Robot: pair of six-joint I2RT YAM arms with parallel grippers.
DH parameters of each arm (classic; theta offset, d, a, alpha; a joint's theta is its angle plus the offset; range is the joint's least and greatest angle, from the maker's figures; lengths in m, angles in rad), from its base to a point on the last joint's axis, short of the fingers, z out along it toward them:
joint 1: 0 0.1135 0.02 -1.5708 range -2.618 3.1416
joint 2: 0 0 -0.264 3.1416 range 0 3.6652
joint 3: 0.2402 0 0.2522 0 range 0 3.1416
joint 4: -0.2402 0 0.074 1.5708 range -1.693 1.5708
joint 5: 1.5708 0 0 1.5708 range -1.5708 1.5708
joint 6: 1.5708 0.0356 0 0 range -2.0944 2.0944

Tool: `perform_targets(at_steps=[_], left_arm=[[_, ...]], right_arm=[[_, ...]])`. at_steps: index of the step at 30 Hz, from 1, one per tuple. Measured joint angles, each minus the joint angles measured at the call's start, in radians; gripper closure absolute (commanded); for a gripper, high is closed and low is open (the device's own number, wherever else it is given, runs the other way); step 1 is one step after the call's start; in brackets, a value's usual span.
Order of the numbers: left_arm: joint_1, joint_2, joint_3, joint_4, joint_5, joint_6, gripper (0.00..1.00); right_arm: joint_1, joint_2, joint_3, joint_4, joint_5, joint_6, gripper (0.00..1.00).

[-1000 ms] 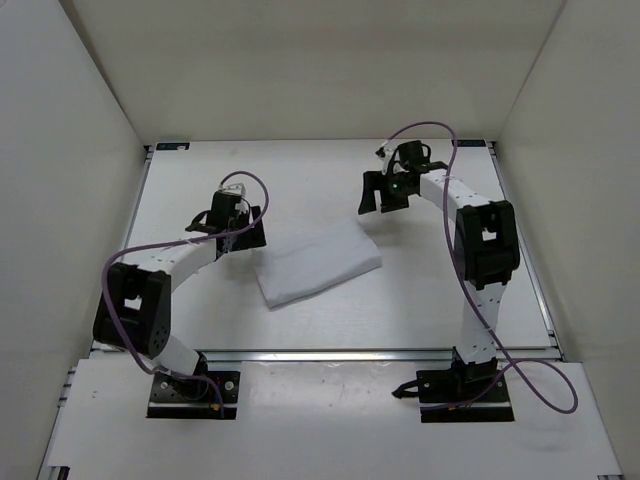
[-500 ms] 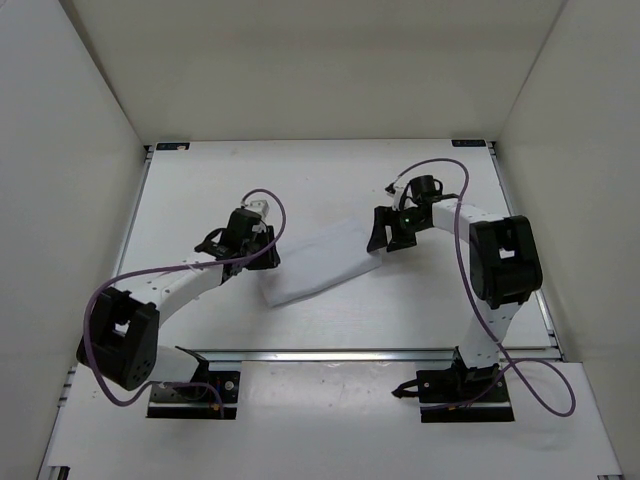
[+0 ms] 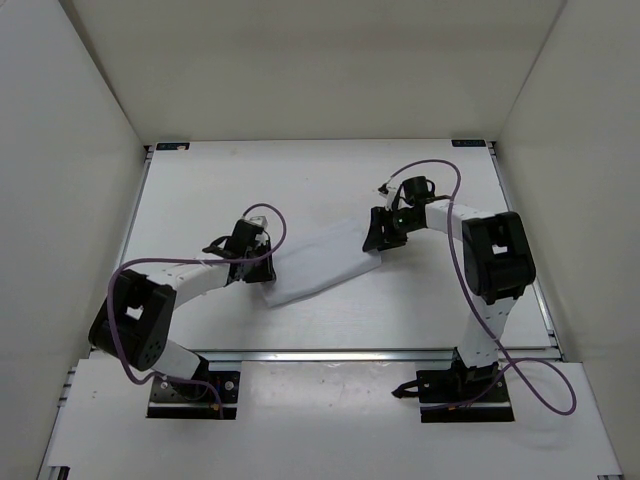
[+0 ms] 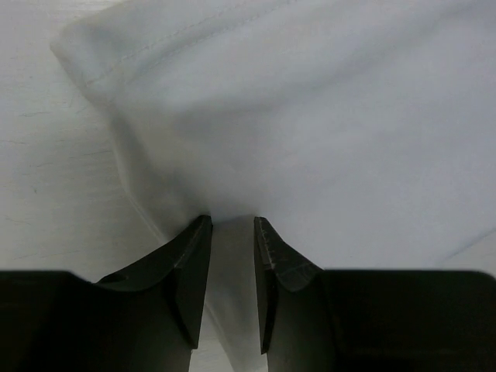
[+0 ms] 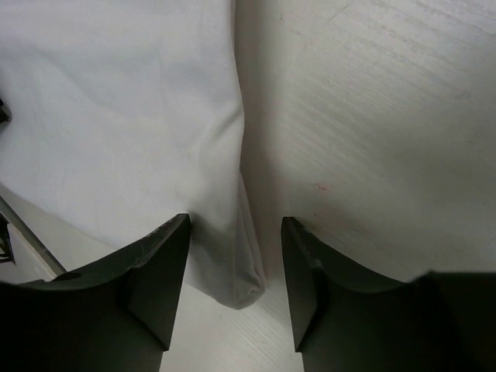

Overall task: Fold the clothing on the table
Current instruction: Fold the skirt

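The clothing [image 3: 320,262] is a plain white folded piece lying aslant on the table [image 3: 300,180], between my two arms. My left gripper [image 3: 262,264] is at its left edge. In the left wrist view the narrow jaws of the left gripper [image 4: 232,222] are still apart over the edge of the clothing [image 4: 310,116]. My right gripper [image 3: 373,240] is down at the right corner. In the right wrist view the right gripper [image 5: 235,225] stands open. The corner of the clothing [image 5: 116,116] lies loose between its fingers, nearer the left one.
White walls enclose the table on three sides. A metal rail [image 3: 350,354] runs along the near edge, with both arm bases behind it. Purple cables [image 3: 430,170] loop over the arms. Bare tabletop [image 5: 387,116] lies right of the cloth.
Both grippers came down onto the cloth's ends. The left jaws closed in on the left edge. The right jaws narrowed around the right corner. The cloth's left end has bunched slightly.
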Motion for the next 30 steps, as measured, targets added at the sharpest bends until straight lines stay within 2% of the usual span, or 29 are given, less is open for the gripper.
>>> perform_targets(at_steps=[4,7,9,11,18,22,30], left_arm=[[0.002,0.025,0.016,-0.009,-0.012,0.001,0.64],[0.002,0.045,0.034,-0.012,-0.024,0.003,0.73],[0.002,0.061,0.047,-0.014,-0.03,0.008,0.79],[0.0,0.08,0.064,-0.018,-0.033,0.011,0.81],[-0.002,0.171,0.172,-0.068,-0.031,0.027,1.0],[-0.016,0.207,0.214,-0.081,-0.029,0.031,1.0],[-0.068,0.347,0.379,-0.082,0.012,0.037,1.0]], right_arm=[[0.0,0.017,0.008,0.009,-0.004,0.015,0.6],[0.002,0.043,0.032,0.007,-0.005,0.023,0.74],[0.005,0.064,0.052,0.004,-0.006,0.024,0.93],[0.01,0.089,0.073,-0.003,-0.007,0.026,1.0],[0.023,0.123,0.153,-0.059,0.039,0.02,1.0],[0.013,0.141,0.231,-0.131,0.103,-0.009,1.0],[-0.014,0.17,0.594,-0.301,0.188,-0.09,1.0]])
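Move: Both hands are low over the side edges of the folded skirt. Its left edge is about 1 cm right of the left fingers and 1 cm below, with the near-left corner some 7 cm back and 1 cm right. From the right fingers, the right edge lies about 1 cm left and 2 cm below, the near-right corner roughly 4 cm back at the same 1 cm left, and the far-right corner about 8 cm ahead, 5 cm left. Ease both grippers slightly forward and down while shutting them, so each pinches its side edge of the skirt. Then swing the right gripper forward and up, rising some 9 cm from its lowest point, with the hand tipping outwards; keep the left gripper low and take its edge about 5 cm right and a few centimetres farther forward. ##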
